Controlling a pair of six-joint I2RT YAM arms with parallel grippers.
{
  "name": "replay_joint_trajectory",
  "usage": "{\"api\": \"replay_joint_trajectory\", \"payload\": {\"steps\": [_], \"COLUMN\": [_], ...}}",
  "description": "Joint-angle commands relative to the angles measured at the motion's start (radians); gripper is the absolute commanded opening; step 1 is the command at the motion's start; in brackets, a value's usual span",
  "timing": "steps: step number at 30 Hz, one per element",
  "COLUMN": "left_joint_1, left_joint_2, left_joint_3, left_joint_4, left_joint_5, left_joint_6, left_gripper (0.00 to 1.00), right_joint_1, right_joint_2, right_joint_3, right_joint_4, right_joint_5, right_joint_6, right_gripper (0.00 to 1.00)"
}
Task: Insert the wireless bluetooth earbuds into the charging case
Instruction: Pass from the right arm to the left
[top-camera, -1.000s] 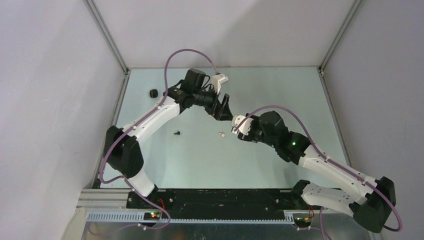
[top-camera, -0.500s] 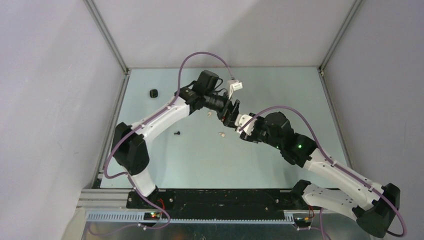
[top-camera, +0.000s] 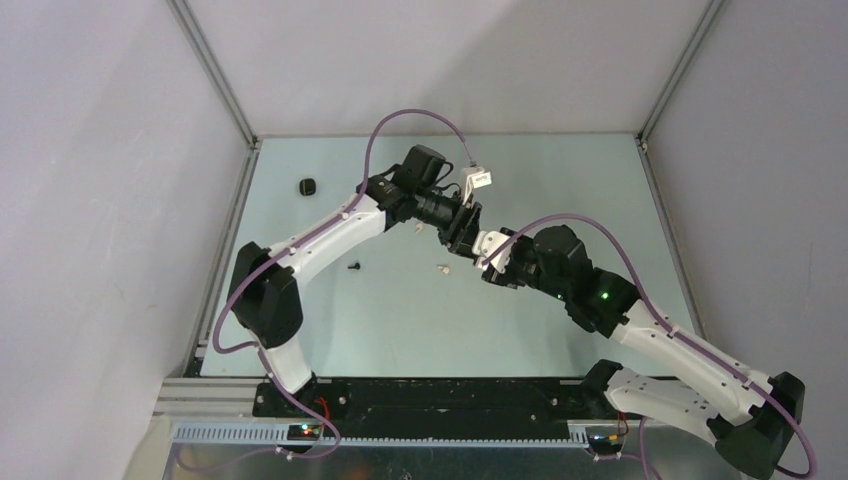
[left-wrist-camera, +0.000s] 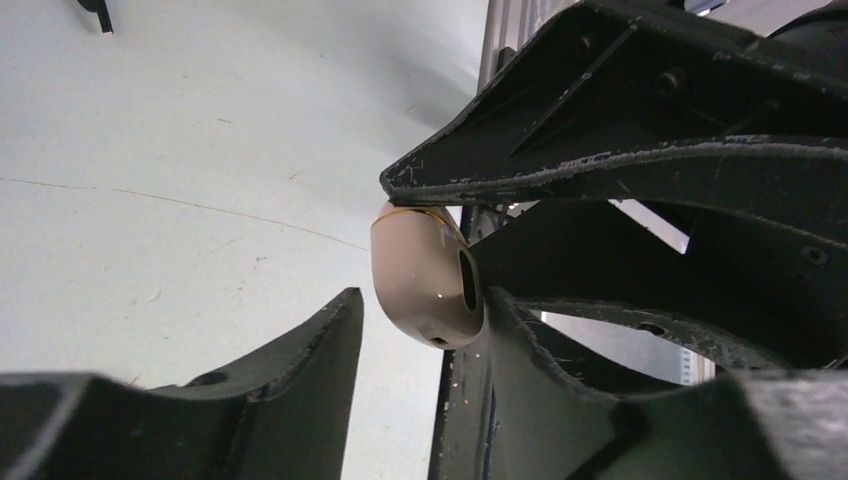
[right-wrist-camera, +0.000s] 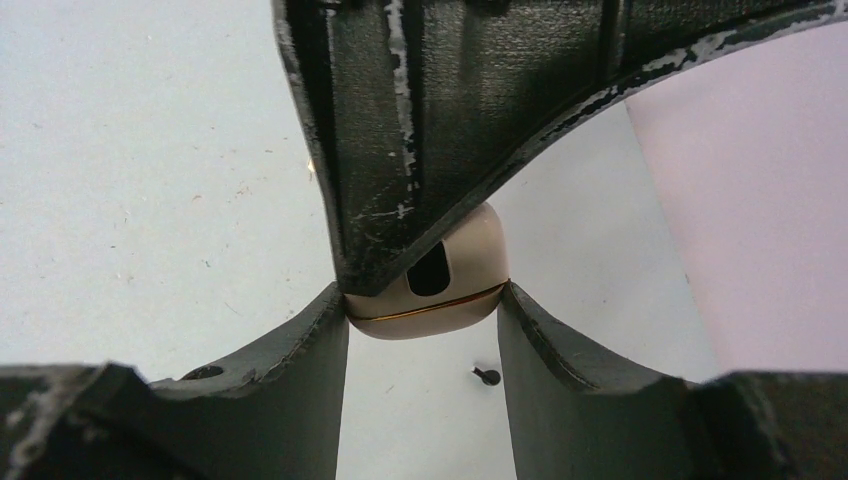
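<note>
A beige charging case (right-wrist-camera: 470, 262) with a gold seam hangs above the table, and my right gripper (right-wrist-camera: 423, 300) is shut on its two sides. My left gripper (left-wrist-camera: 425, 295) reaches in from the opposite side with its jaws around the same case (left-wrist-camera: 420, 280). One left finger touches the case and a thin gap shows at the other. In the top view the two grippers (top-camera: 463, 235) (top-camera: 489, 262) meet at mid-table and hide the case. Two white earbuds (top-camera: 417, 228) (top-camera: 443, 268) and a black earbud (top-camera: 353, 266) lie on the table.
A small black case (top-camera: 308, 186) sits at the far left of the pale green table (top-camera: 560, 180). White walls and metal frame rails enclose the table on three sides. The black earbud (right-wrist-camera: 487, 376) lies to the left of the held case.
My left arm swung right until its gripper met the right gripper, and its jaws narrowed from wide open around the beige case. The right gripper kept its hold and shifted slightly.
</note>
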Motion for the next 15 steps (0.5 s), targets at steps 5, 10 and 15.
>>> {"api": "replay_joint_trajectory", "payload": {"steps": [5,10,15], "left_joint_1": [-0.009,-0.011,-0.008], "left_joint_2": [0.008,0.009,-0.021], "left_joint_3": [0.058,0.052,0.049], "left_joint_4": [-0.005,-0.002,-0.033], "left_joint_5": [0.073,0.107,0.114], "left_joint_6": [0.012,0.011,0.045], "left_gripper": [0.41,0.18,0.10], "right_joint_1": [0.009,0.012,-0.011], "right_joint_2": [-0.010,-0.015,-0.028], "right_joint_3": [0.018,0.020,0.084], "right_joint_4": [0.035,0.063,0.018], "right_joint_5": [-0.012,0.016,0.037], "right_joint_6": [0.013,0.019,0.046], "right_gripper": [0.40,0.73,0.99]}}
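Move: The white charging case is still in the right gripper's fingertips, its middle about 1 cm ahead and 1 cm left of that hand point. From the left gripper, whose open fingers already straddle the case's near end, it lies some 2 cm to the right and 1 cm below. On the table, roughly 20 cm under the left gripper, one white earbud lies 2 cm ahead and 4 cm left, the other 11 cm ahead and 9 cm left. Keep the right gripper still with its hold on the case while the left fingers close from a bit over half open to about a third and pinch the case's near end. Ease the left hand roughly 1 cm back and 1 cm up as they shut, then spread the right fingers nearly wide to let go, that hand staying almost in place. ##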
